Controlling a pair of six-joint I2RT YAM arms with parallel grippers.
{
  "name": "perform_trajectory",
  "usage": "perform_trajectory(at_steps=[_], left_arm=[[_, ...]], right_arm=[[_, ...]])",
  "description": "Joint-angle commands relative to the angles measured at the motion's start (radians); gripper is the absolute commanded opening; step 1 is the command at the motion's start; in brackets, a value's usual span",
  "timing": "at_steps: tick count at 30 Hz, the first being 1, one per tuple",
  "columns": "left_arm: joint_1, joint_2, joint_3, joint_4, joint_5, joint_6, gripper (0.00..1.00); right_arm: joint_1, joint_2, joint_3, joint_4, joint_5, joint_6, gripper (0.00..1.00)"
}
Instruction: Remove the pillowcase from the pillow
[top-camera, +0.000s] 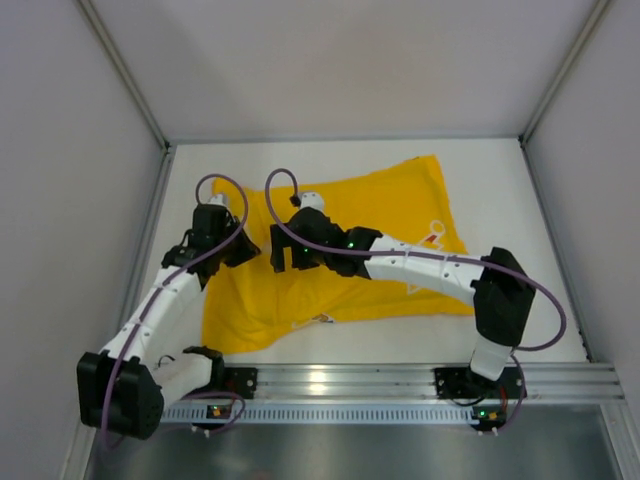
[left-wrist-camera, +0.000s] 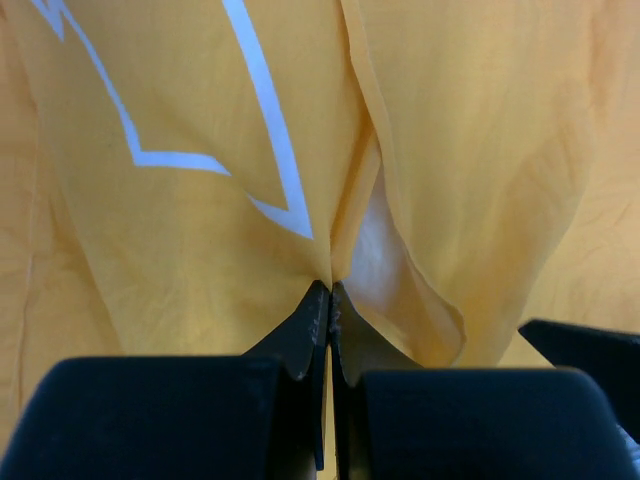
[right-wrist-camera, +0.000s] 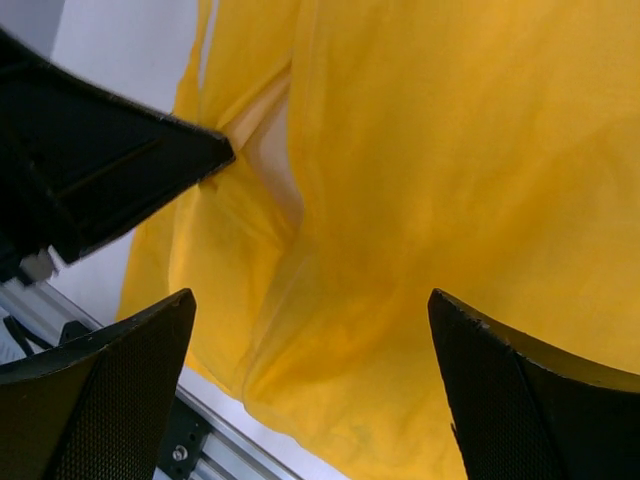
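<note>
The yellow pillowcase (top-camera: 380, 240) lies crumpled across the white table, with white line print (left-wrist-camera: 265, 120) showing on it. My left gripper (left-wrist-camera: 330, 288) is shut on a pinched fold at the open left edge of the pillowcase (left-wrist-camera: 200, 250). Beside that fold a gap shows the pale pillow (left-wrist-camera: 372, 250) inside, also seen in the right wrist view as a cream sliver of pillow (right-wrist-camera: 285, 175). My right gripper (right-wrist-camera: 310, 300) hangs open just above the pillowcase (right-wrist-camera: 450, 180), close to the right of the left gripper (right-wrist-camera: 110, 165). From above, the left gripper (top-camera: 248, 252) and right gripper (top-camera: 280, 252) nearly meet.
An aluminium rail (top-camera: 400, 380) runs along the near edge, just beyond the pillowcase's front hem. White enclosure walls (top-camera: 80, 200) stand at the left, right and back. Purple cables (top-camera: 225, 185) loop above both wrists. Bare white table (top-camera: 500, 180) shows at the far right.
</note>
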Motion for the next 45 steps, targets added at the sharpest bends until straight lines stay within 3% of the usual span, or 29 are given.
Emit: perform_trajectory(at_steps=[1,8,16,18,19,21,22,23,25,29,36,45], left_arm=[[-0.004,-0.089,-0.031,0.0,-0.02,0.013,0.0],[-0.004,-0.133,-0.051,-0.023,-0.02,0.011,0.0],[-0.004,-0.158,-0.043,-0.051,-0.037,0.023,0.0],[-0.004,-0.162,-0.045,-0.054,-0.039,0.022,0.0],[-0.004,-0.164,-0.045,-0.055,-0.039,0.022,0.0],[-0.004,-0.167,-0.043,-0.06,-0.048,0.023,0.0],[-0.004,-0.168,-0.043,-0.07,-0.051,0.023,0.0],[-0.002,-0.17,-0.04,-0.078,-0.059,0.025,0.0],[-0.002,-0.179,-0.042,-0.092,-0.086,0.026,0.0],[-0.001,-0.202,-0.035,-0.133,-0.129,0.005,0.0],[0.021,-0.239,-0.028,-0.158,-0.112,-0.015,0.0],[0.022,-0.267,-0.065,-0.147,-0.008,-0.055,0.0]], right_arm=[[0.02,0.063,0.104,-0.006,0.057,0.03,0.92],[0.019,0.222,0.27,-0.098,0.112,0.036,0.87],[0.0,0.255,0.232,-0.135,0.158,0.033,0.72],[-0.001,0.256,0.219,-0.137,0.161,0.018,0.63],[-0.001,0.255,0.215,-0.135,0.161,0.015,0.5],[0.0,0.255,0.198,-0.137,0.163,0.01,0.36],[-0.001,0.252,0.19,-0.137,0.167,0.009,0.2],[-0.003,0.237,0.167,-0.138,0.175,0.009,0.11],[-0.003,0.209,0.131,-0.138,0.226,0.013,0.0],[-0.02,0.103,-0.004,-0.152,0.31,0.027,0.0],[-0.176,-0.107,-0.274,-0.151,0.399,0.027,0.0],[-0.356,-0.293,-0.429,-0.088,0.327,-0.06,0.0]])
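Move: The loose lip of the pillowcase's opening lies below the wide-open right hand, about 7 cm down, 3 cm ahead and 1 cm to its left. The edge already pinched by the left hand is about 7 cm left, 5 cm ahead and 3 cm below the right hand; the bulk of the covered pillow is some 18 cm right, 10 cm ahead and 11 cm down. From the left hand, the loose lip is about 6 cm right, 2 cm back and 4 cm lower. The right fingers pinch the loose lip of the opening after reaching a little forward and left and then sinking onto the cloth; they then haul it some 20 cm to the right, away from the left hand, edging forward and swinging the wrist clockwise. The left hand keeps its pinch on the opposite edge, easing back about 5 cm and slightly up. ##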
